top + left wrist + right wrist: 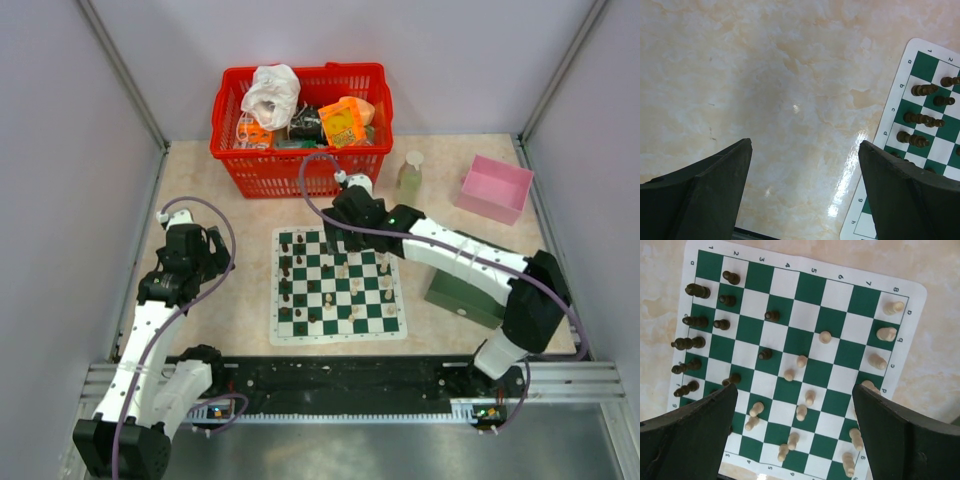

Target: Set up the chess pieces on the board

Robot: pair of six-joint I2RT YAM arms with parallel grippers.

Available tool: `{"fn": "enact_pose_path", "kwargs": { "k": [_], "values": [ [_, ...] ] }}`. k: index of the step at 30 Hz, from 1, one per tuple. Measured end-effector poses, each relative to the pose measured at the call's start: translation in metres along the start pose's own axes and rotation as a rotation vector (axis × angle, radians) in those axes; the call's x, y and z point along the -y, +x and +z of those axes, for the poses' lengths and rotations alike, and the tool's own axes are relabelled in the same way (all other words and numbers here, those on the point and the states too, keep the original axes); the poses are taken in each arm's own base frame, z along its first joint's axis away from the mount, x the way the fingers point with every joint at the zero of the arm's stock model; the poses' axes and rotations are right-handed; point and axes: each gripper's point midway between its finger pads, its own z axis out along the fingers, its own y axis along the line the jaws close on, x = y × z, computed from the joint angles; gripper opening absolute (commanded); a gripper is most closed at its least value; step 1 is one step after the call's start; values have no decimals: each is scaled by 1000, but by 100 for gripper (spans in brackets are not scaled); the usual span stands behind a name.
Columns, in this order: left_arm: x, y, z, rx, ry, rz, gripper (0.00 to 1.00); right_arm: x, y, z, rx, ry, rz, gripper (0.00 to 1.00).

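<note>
The board (338, 336) lies flat in the middle of the table, green and white checks with a white border. Dark brown chess pieces (697, 290) stand along its left files. Cream chess pieces (805, 399) are scattered over the middle and right squares, some close together. My right gripper (795, 390) hovers above the board's far side, open, with nothing between its fingers (900, 435). My left gripper (805, 144) is open over bare table just left of the board (890, 132), where a few dark pieces (922, 90) show.
A red basket (300, 130) full of items stands behind the board. A pale bottle (410, 175) and a pink box (495, 187) sit at the back right. A dark green box (465, 292) lies under my right arm, right of the board.
</note>
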Motion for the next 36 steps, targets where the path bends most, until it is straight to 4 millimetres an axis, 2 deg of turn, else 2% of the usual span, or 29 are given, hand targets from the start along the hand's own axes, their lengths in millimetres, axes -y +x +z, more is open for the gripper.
{"fn": "enact_pose_path", "kwargs": {
  "k": [4,10,16,21,30,33,36],
  "values": [
    [1,0,0,-3,6,0,93,-8,-3,21,-37,9,6,81],
    [1,0,0,-3,6,0,93,-2,16,49,-117,23,46,71],
    [1,0,0,-3,6,0,93,18,27,63,-162,37,106,61],
    [1,0,0,-3,6,0,93,21,28,75,-171,33,132,56],
    [1,0,0,-3,6,0,93,30,48,100,-233,65,124,48],
    [1,0,0,-3,6,0,93,34,52,106,-245,75,124,41],
    [1,0,0,-3,6,0,93,35,54,110,-253,78,122,41]
  ]
}}
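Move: The light pawn on the printed c6 square lies about 6 cm ahead of the right hand, 1 cm right and some 15 cm below. Of that pawn, a light knight stands about 7 cm right and 2 cm farther out, a dark pawn 7 cm left and 1 cm farther out, another light pawn 2 cm left and 4 cm nearer. From the left hand the c6 pawn is roughly 10 cm ahead and 33 cm right. The right hand drops about 12 cm and eases forward towards the c6 pawn, steepening, fingers closing about halfway. ##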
